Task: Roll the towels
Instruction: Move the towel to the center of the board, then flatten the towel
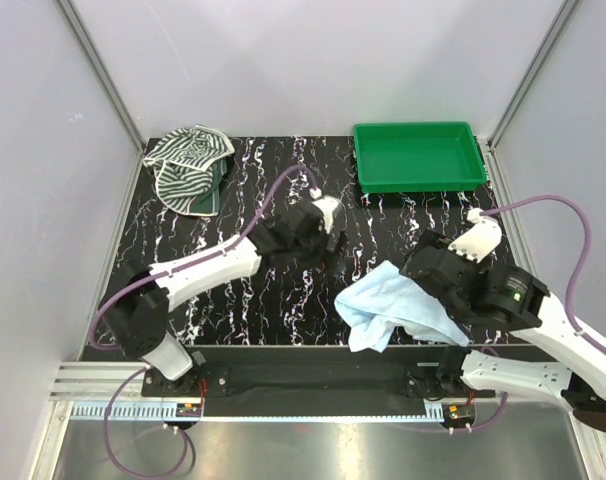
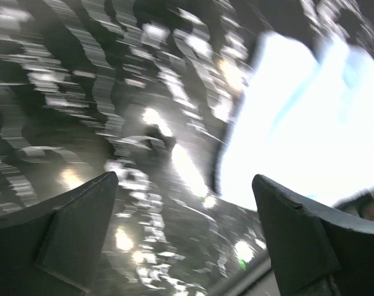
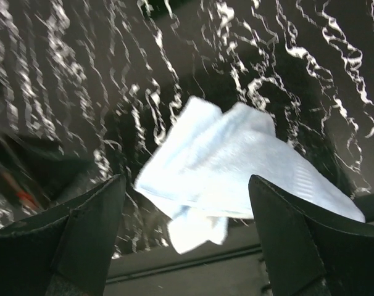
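Observation:
The pale blue towel [image 1: 383, 305] lies crumpled on the black marbled mat near its front edge, and one corner reaches over that edge. My right gripper [image 1: 420, 268] hovers over the towel's right side. In the right wrist view the blue towel [image 3: 236, 166] lies below and between the right gripper's [image 3: 187, 234] open jaws, which grip nothing. My left gripper [image 1: 335, 243] is open just left of and behind the towel. The left wrist view is blurred and shows bare mat between the left gripper's [image 2: 184, 234] jaws, with the blue towel [image 2: 310, 117] at upper right. The striped towel [image 1: 188, 168] lies bunched at the back left corner.
A green tray [image 1: 418, 155] stands at the back right of the mat [image 1: 273, 300]. Grey walls close in the left, right and back sides. A dark rail [image 1: 313, 378] with both arm bases runs along the front edge.

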Controlling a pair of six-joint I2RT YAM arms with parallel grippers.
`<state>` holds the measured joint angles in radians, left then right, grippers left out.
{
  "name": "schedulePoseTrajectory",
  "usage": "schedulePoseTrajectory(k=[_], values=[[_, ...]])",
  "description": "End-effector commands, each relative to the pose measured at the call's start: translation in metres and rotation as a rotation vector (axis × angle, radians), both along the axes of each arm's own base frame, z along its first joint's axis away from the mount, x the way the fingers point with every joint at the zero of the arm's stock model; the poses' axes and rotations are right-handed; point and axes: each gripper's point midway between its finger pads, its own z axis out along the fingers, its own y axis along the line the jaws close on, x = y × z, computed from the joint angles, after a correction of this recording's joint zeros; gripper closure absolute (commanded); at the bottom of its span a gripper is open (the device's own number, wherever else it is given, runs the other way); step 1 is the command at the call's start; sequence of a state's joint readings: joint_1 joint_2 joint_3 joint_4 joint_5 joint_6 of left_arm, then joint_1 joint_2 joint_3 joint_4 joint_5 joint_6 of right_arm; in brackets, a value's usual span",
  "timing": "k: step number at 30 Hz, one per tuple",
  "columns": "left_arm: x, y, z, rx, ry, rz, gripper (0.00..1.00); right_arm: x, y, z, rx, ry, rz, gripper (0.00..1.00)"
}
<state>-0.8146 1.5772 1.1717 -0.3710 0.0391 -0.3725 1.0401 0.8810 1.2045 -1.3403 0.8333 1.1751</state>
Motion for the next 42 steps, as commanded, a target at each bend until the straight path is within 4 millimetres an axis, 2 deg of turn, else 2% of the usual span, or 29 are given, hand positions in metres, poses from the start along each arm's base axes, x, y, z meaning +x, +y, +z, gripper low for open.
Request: schedulePoseTrajectory(k=[1,3,4,7,11,14,15,20,23,27,30,36,37,39,41,42], values=[[-0.029,-0.054,0.041,-0.165,-0.099,-0.165,0.01,-0.010,-0.049,0.021,-0.069,-0.049,-0.104,0.13],[-0.045,-0.065,0.041,-0.128,-0.159,-0.253,0.01,-0.009,-0.050,0.030,-0.062,-0.080,-0.081,0.13],[-0.057,-0.072,0.034,-0.087,-0.173,-0.286,0.01,-0.009,-0.050,0.034,-0.046,-0.094,-0.077,0.12],[-0.070,-0.074,0.013,-0.014,-0.172,-0.326,0.01,-0.009,-0.051,0.039,-0.057,-0.096,-0.065,0.12],[-0.063,-0.048,-0.034,0.104,-0.061,-0.113,0.01,-0.009,-0.046,0.036,-0.071,-0.074,-0.047,0.12],[-0.071,-0.049,-0.043,0.062,-0.016,-0.090,0.02,-0.007,-0.038,0.028,-0.080,-0.057,-0.025,0.12],[-0.076,-0.043,-0.054,0.070,-0.002,-0.091,0.02,-0.007,-0.036,0.026,-0.083,-0.054,-0.018,0.12],[-0.074,-0.037,-0.071,0.120,-0.019,-0.112,0.10,-0.003,-0.025,0.019,-0.097,-0.034,0.009,0.12],[-0.074,-0.033,-0.086,0.160,-0.009,-0.113,0.11,-0.002,-0.021,0.016,-0.104,-0.023,0.016,0.12],[-0.077,-0.040,-0.097,0.140,0.010,-0.131,0.12,-0.002,-0.016,0.013,-0.098,-0.017,0.024,0.12],[-0.075,-0.046,-0.102,0.130,0.015,-0.126,0.18,-0.001,-0.013,0.011,-0.097,-0.010,0.028,0.12],[-0.071,-0.056,-0.107,0.115,0.013,-0.134,0.50,-0.002,-0.013,0.008,-0.104,0.001,0.030,0.12],[-0.070,-0.060,-0.103,0.095,0.007,-0.137,0.64,-0.002,-0.014,0.007,-0.107,0.002,0.028,0.12],[-0.070,-0.064,-0.100,0.078,0.004,-0.141,0.79,-0.002,-0.015,0.006,-0.111,0.003,0.028,0.12],[-0.071,-0.069,-0.092,0.046,-0.002,-0.156,1.00,-0.003,-0.015,0.005,-0.112,0.003,0.029,0.12],[-0.070,-0.072,-0.081,0.022,-0.015,-0.158,1.00,-0.002,-0.014,0.005,-0.114,0.002,0.032,0.12]])
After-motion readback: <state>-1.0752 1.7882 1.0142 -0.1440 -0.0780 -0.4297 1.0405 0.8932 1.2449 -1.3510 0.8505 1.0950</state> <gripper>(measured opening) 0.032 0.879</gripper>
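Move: The blue towel's left corner, the left hand's goal, lies about 8 cm back, 5 cm right and 12 cm below it; the towel's middle is roughly 9 cm back and 17 cm right. The green bin stands some 22 cm ahead and 21 cm right of the left hand. The right hand hangs about 24 cm above the blue towel, whose middle is level with it and 2 cm left. Left hand goes back and right, then 11 cm down, shutting on towel's corner; right hand bobs 5 cm. ##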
